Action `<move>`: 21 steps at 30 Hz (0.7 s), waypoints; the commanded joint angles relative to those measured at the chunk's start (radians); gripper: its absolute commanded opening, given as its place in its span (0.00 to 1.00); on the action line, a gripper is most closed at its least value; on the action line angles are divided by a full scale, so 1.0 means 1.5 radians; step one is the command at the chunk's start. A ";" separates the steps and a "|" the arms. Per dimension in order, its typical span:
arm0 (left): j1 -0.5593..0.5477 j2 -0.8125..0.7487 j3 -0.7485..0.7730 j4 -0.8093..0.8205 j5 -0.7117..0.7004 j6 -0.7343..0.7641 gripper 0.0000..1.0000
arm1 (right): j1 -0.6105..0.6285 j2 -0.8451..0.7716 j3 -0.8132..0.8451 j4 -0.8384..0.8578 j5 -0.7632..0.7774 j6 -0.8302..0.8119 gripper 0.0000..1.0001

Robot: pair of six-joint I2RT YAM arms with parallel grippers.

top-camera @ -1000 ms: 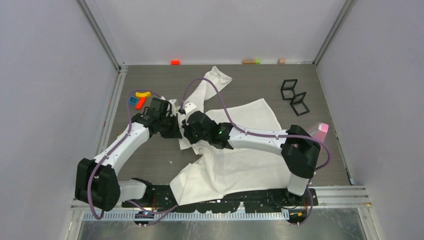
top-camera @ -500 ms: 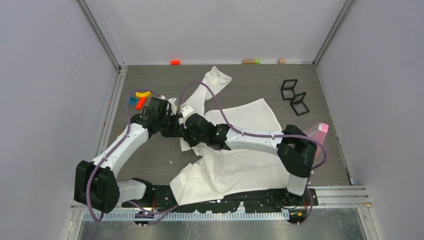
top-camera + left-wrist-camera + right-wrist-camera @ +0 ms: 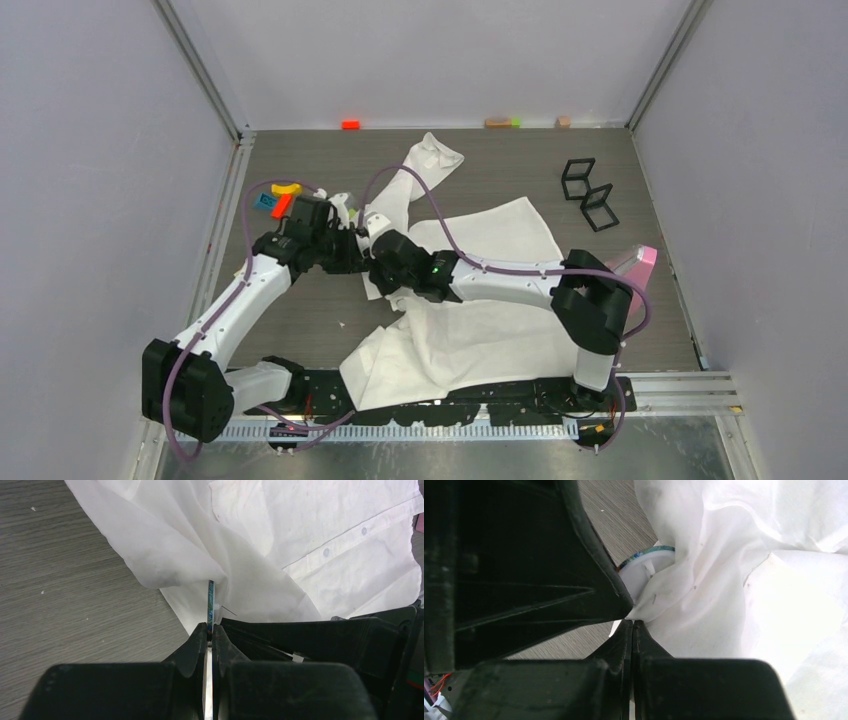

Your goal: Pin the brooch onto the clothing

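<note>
The clothing [image 3: 480, 300], a white button-up shirt, lies crumpled across the table's middle. My left gripper [image 3: 352, 250] is shut on the brooch [image 3: 210, 602], a thin disc seen edge-on with a blue-green rim that pokes out of the fingertips [image 3: 200, 635] against a raised fold of shirt [image 3: 165, 555]. A thin pin [image 3: 229, 611] juts out beside it. My right gripper [image 3: 380, 266] is shut on that fold of clothing [image 3: 684, 595], tip to tip with the left one. The right wrist view shows the brooch's white back [image 3: 644, 565] pressed against the cloth.
Two black wire cubes [image 3: 590, 195] stand at the back right and a pink object [image 3: 640, 260] lies near the right arm's elbow. Coloured blocks [image 3: 280, 197] sit just behind the left gripper. Small blocks [image 3: 350, 124] [image 3: 500, 122] line the back wall.
Both grippers have shifted slightly, the left one up and the right one down, staying tip to tip. Their grips are unchanged.
</note>
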 commanded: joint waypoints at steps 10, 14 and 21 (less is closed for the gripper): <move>0.050 -0.033 0.031 0.027 0.141 0.019 0.00 | -0.011 -0.170 -0.113 0.049 -0.016 -0.002 0.44; 0.062 -0.025 0.053 0.004 0.210 0.051 0.00 | -0.040 -0.253 -0.157 0.067 -0.075 -0.007 0.60; 0.064 -0.032 0.082 -0.031 0.365 0.147 0.00 | -0.169 -0.359 -0.237 0.154 -0.330 -0.005 0.71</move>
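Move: The left hand still holds the brooch, its middle about 1 cm ahead, 1 cm right and 2 cm below that hand point. From the right hand, shut at the clothing's edge, the brooch lies roughly 2 cm ahead, 2 cm left and 1 cm below; the spread body of the shirt is some 22 cm right, 4 cm back and 9 cm below, and the far sleeve end about 22 cm ahead, 11 cm right and 9 cm below. Right hand opens off the clothing, withdrawing about 9 cm up and 8 cm right; left lifts the brooch 5 cm. ##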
